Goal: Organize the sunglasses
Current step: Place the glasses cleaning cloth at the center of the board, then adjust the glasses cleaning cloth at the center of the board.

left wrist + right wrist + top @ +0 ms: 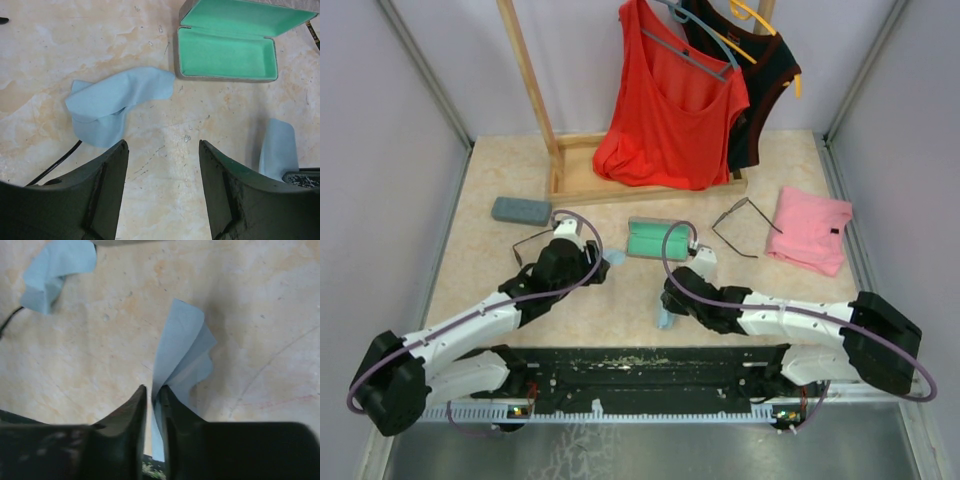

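Note:
One pair of sunglasses (529,243) lies just left of my left arm, partly hidden by it; one slim arm of this pair (54,166) shows in the left wrist view. A second pair (745,228) rests beside the pink cloth. My left gripper (598,265) (162,145) is open above bare table, with a crumpled light blue cloth (112,105) just ahead and to its left. My right gripper (668,300) (153,388) has its jaws a narrow slit apart, with another light blue cloth (182,355) pinched between them and standing up from the table.
An open case with a green lining (657,240) (227,55) lies between the arms. A closed grey case (520,210) sits at the back left. A folded pink cloth (810,230) is at the right. A wooden rack (570,180) with red and black tops stands behind.

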Controlling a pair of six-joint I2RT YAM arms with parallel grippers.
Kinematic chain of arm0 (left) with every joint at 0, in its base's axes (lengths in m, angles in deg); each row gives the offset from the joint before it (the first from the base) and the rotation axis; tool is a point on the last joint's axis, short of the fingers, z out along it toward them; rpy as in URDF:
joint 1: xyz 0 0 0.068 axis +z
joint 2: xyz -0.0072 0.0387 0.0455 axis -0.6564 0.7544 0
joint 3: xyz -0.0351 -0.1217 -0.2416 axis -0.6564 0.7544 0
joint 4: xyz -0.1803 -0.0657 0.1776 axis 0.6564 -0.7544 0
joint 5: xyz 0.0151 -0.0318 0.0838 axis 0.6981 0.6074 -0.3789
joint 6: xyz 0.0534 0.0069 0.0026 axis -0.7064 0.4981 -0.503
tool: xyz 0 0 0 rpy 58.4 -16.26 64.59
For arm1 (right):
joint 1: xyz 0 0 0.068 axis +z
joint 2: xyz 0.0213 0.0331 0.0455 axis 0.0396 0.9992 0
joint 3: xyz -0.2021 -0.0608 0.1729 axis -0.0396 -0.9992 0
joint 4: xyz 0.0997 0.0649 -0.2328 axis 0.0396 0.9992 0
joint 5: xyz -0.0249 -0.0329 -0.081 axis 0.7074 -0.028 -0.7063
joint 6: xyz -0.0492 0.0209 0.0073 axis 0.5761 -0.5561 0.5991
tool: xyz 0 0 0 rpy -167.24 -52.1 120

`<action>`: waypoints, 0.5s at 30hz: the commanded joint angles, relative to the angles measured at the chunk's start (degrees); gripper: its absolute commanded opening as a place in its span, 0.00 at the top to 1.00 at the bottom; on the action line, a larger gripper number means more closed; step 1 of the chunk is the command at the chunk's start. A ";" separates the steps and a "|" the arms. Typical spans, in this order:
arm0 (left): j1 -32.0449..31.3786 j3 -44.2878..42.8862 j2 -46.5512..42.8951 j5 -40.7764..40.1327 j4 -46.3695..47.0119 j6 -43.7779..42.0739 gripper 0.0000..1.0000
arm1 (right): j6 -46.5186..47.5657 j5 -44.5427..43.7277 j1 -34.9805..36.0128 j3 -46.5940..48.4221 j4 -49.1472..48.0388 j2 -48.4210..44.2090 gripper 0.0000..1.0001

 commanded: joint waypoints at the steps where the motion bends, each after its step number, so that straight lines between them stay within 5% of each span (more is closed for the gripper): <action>1: -0.10 0.27 -1.32 1.76 -2.15 0.41 0.35 | -5.24 -2.74 0.79 1.79 -9.39 1.92 0.76; 4: -0.10 0.07 -0.93 2.95 -2.71 0.89 0.35 | -2.73 -4.90 0.71 3.90 -3.63 2.26 0.63; 10: -0.10 0.60 -1.31 6.81 -3.03 1.82 0.35 | 5.02 -10.57 -1.83 5.76 9.99 -2.67 0.57; 15: -2.17 1.83 -1.30 11.55 -1.28 3.46 0.36 | 16.96 -1.08 -11.25 5.14 10.14 -4.59 0.56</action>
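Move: My right hand still pinches the cleaning cloth at the spot where it is to lie, the cloth's middle almost straight below, about 3 cm down. The open green case is some 16 cm ahead and 2 cm left of that hand; the other blue cloth lies roughly 8 cm ahead and 20 cm left. From my empty left hand, the pinched cloth is about 14 cm right, 7 cm back and 8 cm below. I open my right fingers to nearly half their range and let go of the cleaning cloth. After a nudge of about 1 cm left, I draw the hand away to the right, about 5 cm, and forward and slightly up, its left side dipping some 10 degrees. Meanwhile my left hand, fingers staying open, eases 2 cm back and a little right, towards that cloth. ##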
